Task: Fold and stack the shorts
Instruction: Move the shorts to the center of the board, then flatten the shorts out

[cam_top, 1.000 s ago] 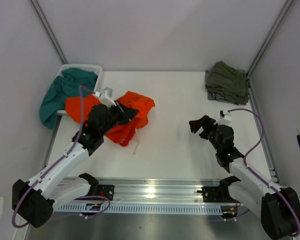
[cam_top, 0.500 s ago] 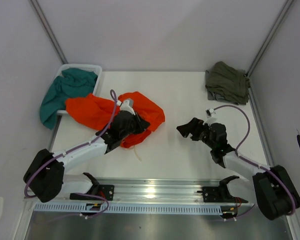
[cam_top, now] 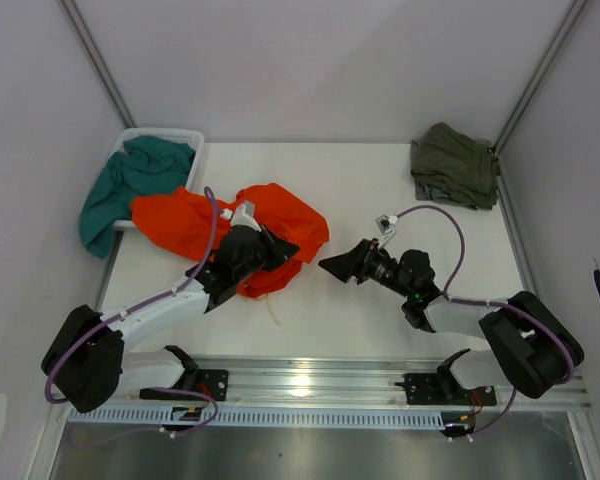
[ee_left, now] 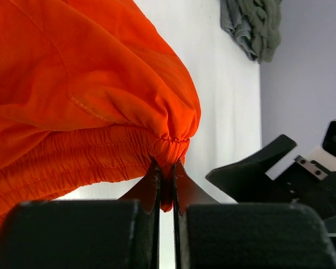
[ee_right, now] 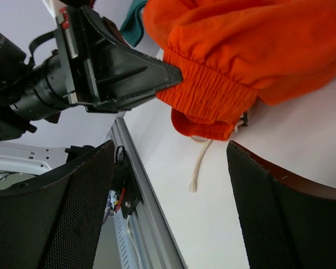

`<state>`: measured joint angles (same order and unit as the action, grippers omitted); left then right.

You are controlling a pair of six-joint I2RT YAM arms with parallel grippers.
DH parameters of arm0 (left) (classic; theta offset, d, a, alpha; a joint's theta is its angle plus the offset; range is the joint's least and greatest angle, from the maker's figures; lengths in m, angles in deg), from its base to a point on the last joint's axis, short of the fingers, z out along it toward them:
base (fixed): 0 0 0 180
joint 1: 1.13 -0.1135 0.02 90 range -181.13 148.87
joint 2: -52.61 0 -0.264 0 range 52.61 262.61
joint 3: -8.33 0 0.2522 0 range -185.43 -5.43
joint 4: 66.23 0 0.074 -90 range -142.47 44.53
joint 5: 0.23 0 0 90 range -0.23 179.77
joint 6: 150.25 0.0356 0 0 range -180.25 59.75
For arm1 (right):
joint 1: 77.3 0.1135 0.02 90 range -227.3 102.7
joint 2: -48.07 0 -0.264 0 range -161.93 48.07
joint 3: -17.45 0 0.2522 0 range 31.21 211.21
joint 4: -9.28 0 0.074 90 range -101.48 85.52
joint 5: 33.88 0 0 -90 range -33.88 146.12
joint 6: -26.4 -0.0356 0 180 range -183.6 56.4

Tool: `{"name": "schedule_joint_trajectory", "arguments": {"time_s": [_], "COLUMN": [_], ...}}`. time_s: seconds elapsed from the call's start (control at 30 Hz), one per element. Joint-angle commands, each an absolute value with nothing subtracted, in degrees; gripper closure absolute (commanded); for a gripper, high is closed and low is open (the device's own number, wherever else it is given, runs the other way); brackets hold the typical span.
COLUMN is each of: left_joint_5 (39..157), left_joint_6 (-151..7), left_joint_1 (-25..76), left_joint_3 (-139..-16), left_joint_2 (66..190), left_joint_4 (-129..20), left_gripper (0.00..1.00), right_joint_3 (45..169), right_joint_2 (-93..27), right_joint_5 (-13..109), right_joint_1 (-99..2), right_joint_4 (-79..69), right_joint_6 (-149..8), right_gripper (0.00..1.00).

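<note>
The orange shorts lie bunched at the table's left-middle, one end trailing toward the basket. My left gripper is shut on their gathered waistband, with a pinch of orange fabric between the jaws. The white drawstring hangs from the waistband onto the table. My right gripper is low over the table just right of the shorts, pointing at them. It is open, with its fingers wide apart and nothing between them. Folded olive-green shorts rest at the back right. A teal garment fills the basket.
A white basket stands at the back left corner of the table, the teal garment hanging over its side. The aluminium rail with both arm bases runs along the near edge. Grey walls enclose the table on three sides.
The left gripper has carried its end of the orange shorts lower and slightly rightward. The right arm has swung left toward the shorts, its jaws slightly narrower.
</note>
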<state>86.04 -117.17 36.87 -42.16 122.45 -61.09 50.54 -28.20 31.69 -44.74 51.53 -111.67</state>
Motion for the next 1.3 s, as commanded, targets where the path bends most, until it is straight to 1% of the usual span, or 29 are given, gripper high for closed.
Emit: {"name": "schedule_joint_trajectory", "arguments": {"time_s": [0.0,0.23,0.53,0.83,0.9,0.97,1.03,1.1,1.17,1.2,1.23,1.27], "left_joint_5": [91.70,95.91,98.12,101.02,101.45,101.63,101.28,100.50,99.79,99.79,99.61,99.61], "left_joint_6": [-124.39,-127.30,-130.02,-133.98,-134.60,-134.78,-134.43,-133.73,-133.28,-133.37,-133.20,-133.20], "left_joint_1": [35.87,35.43,35.34,35.34,35.34,35.34,35.34,35.34,35.34,35.34,35.34,35.34], "left_joint_3": [-39.89,-37.33,-34.88,-31.71,-31.45,-31.62,-31.62,-31.71,-31.71,-31.36,-31.27,-31.18], "left_joint_2": [119.59,116.34,114.13,114.75,114.75,114.40,113.96,113.34,112.82,112.64,112.64,112.55], "left_joint_4": [-66.52,-70.31,-73.29,-80.85,-82.09,-81.91,-81.39,-79.72,-78.84,-78.84,-78.66,-78.57], "left_gripper": [1.00,0.99,0.99,0.99,0.99,1.00,1.00,0.99,0.99,0.99,0.99,0.99], "right_joint_3": [52.83,53.45,54.50,54.50,54.59,54.50,54.50,54.06,53.71,53.36,53.27,53.19], "right_joint_2": [-31.29,-37.97,-40.18,-47.90,-48.79,-49.14,-48.53,-47.83,-46.60,-46.07,-45.46,-44.41], "right_joint_5": [32.92,32.92,34.50,33.79,33.88,34.06,34.15,34.32,34.41,34.50,34.58,34.59], "right_joint_1": [-43.20,-42.50,-41.35,-40.83,-40.56,-40.12,-39.86,-39.60,-39.51,-39.59,-39.51,-39.51], "right_joint_4": [62.47,68.11,68.64,81.81,82.44,83.05,83.06,82.97,82.79,82.71,81.92,81.31], "right_joint_6": [-112.90,-116.77,-116.77,-123.71,-123.54,-123.19,-122.75,-122.49,-122.40,-122.14,-122.13,-122.05], "right_gripper": [0.19,0.19,0.20,0.20,0.20,0.23,0.32,0.33,0.37,0.40,0.46,0.49]}}
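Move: The left hand already holds the gathered waistband end of the orange shorts; the open right gripper waits about 9 cm to its right and 4 cm back, roughly level. From the right hand, the free waistband cloth beside the left fingertips lies some 7 cm left, 4 cm ahead and 2 cm lower. The shorts' bulk drapes about 12 cm left of the left hand, 6 cm ahead and 8 cm lower. Leftward about 4 cm, dipping a couple of centimetres late on, the right hand brings its open fingers around the bunched waistband beside the left fingertips, then starts closing them to roughly half open. The left hand keeps its pinch while drawing back about 4 cm and rising some 2 cm, its left side rolling down about 20 degrees. ##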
